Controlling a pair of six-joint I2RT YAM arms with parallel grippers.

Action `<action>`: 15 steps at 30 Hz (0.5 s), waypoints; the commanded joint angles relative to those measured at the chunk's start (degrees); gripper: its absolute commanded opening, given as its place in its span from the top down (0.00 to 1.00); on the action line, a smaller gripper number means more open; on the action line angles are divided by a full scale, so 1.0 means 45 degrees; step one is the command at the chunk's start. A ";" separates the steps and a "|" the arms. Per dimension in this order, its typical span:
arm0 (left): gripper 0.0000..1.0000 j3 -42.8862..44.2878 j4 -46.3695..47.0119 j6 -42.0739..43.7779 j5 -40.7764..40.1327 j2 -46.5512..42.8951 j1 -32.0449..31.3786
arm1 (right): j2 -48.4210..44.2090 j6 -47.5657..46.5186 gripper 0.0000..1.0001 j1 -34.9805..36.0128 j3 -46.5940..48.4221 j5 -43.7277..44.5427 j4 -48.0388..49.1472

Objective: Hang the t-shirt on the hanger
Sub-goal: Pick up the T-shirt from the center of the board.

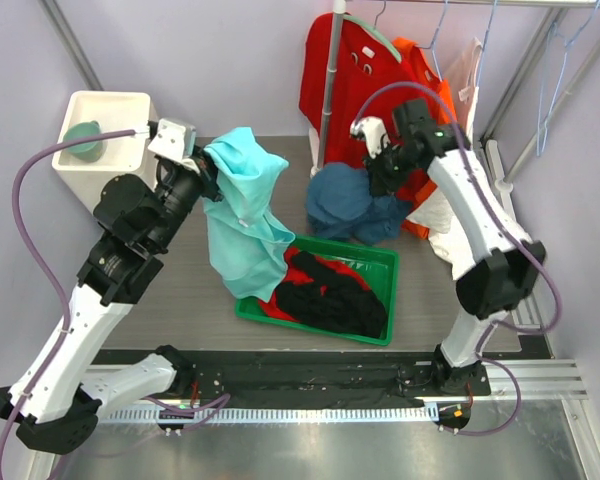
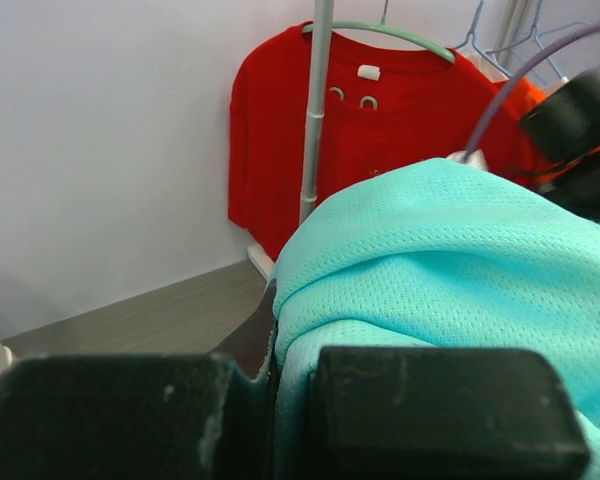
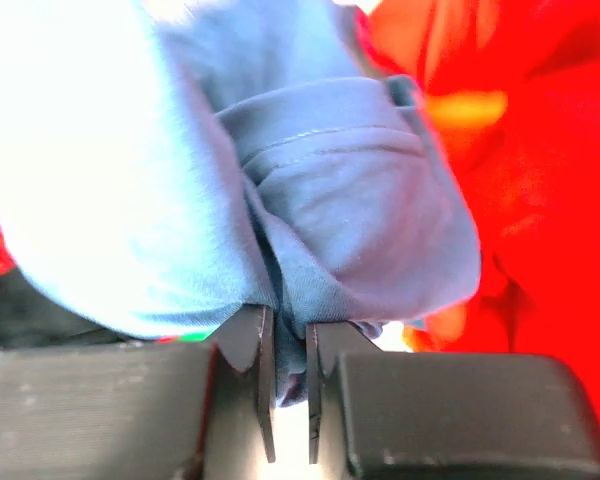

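The light turquoise t-shirt (image 1: pixel 242 215) hangs in a bunch above the table, its lower end draping onto the green bin's left corner. My left gripper (image 1: pixel 198 165) is shut on its upper fold; in the left wrist view the mesh cloth (image 2: pixel 450 250) is pinched between the black fingers of that gripper (image 2: pixel 295 400). My right gripper (image 1: pixel 380 178) is shut on a darker slate-blue garment (image 1: pixel 345 205), whose fold (image 3: pixel 360 200) is clamped in its jaws (image 3: pixel 290 390). A thin pale-blue wire hanger (image 1: pixel 550 70) hangs at the far right, away from both grippers.
A green bin (image 1: pixel 385 262) holds black and red clothes (image 1: pixel 330 295). A red shirt (image 1: pixel 345 70) on a mint-green hanger and an orange shirt (image 1: pixel 425 60) hang by the rack pole (image 1: pixel 328 90). A white box (image 1: pixel 110 110) stands at back left.
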 commanded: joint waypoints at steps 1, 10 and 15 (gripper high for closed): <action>1.00 0.0855 0.0203 0.0434 -0.0727 -0.0274 0.0064 | -0.3239 0.0832 0.99 0.0893 0.1291 -0.2676 -0.1504; 1.00 0.1461 0.0047 0.1137 -0.1703 -0.0332 0.0084 | -0.4749 0.3370 0.99 0.1658 0.4413 -0.3497 -0.0508; 1.00 0.1442 0.0027 0.1410 -0.1900 -0.0371 0.0084 | -0.4983 0.4581 0.99 0.1892 0.4554 -0.4162 -0.0099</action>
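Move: The right hand already grips the blue T-shirt, whose bundle has its middle about 6 cm to the left and 8 cm below. The green tray it is brought over lies some 16 cm back, 15 cm left and 18 cm down; the red shirt hangs about 14 cm ahead, 2 cm left and 12 cm higher. From the left hand, still holding the teal shirt, the blue T-shirt is roughly 10 cm ahead, 21 cm right and 35 cm below. Keeping its pinch on the blue T-shirt, the right hand hauls it steeply up about 26 cm and back some 15 cm, drifting slightly left, away from the red shirt and slowing towards the end. Its wrist swings about 40 degrees, bringing the downward fingers closer to level. The left hand keeps hold of the teal shirt and eases some 3 cm left and 3 cm up. ##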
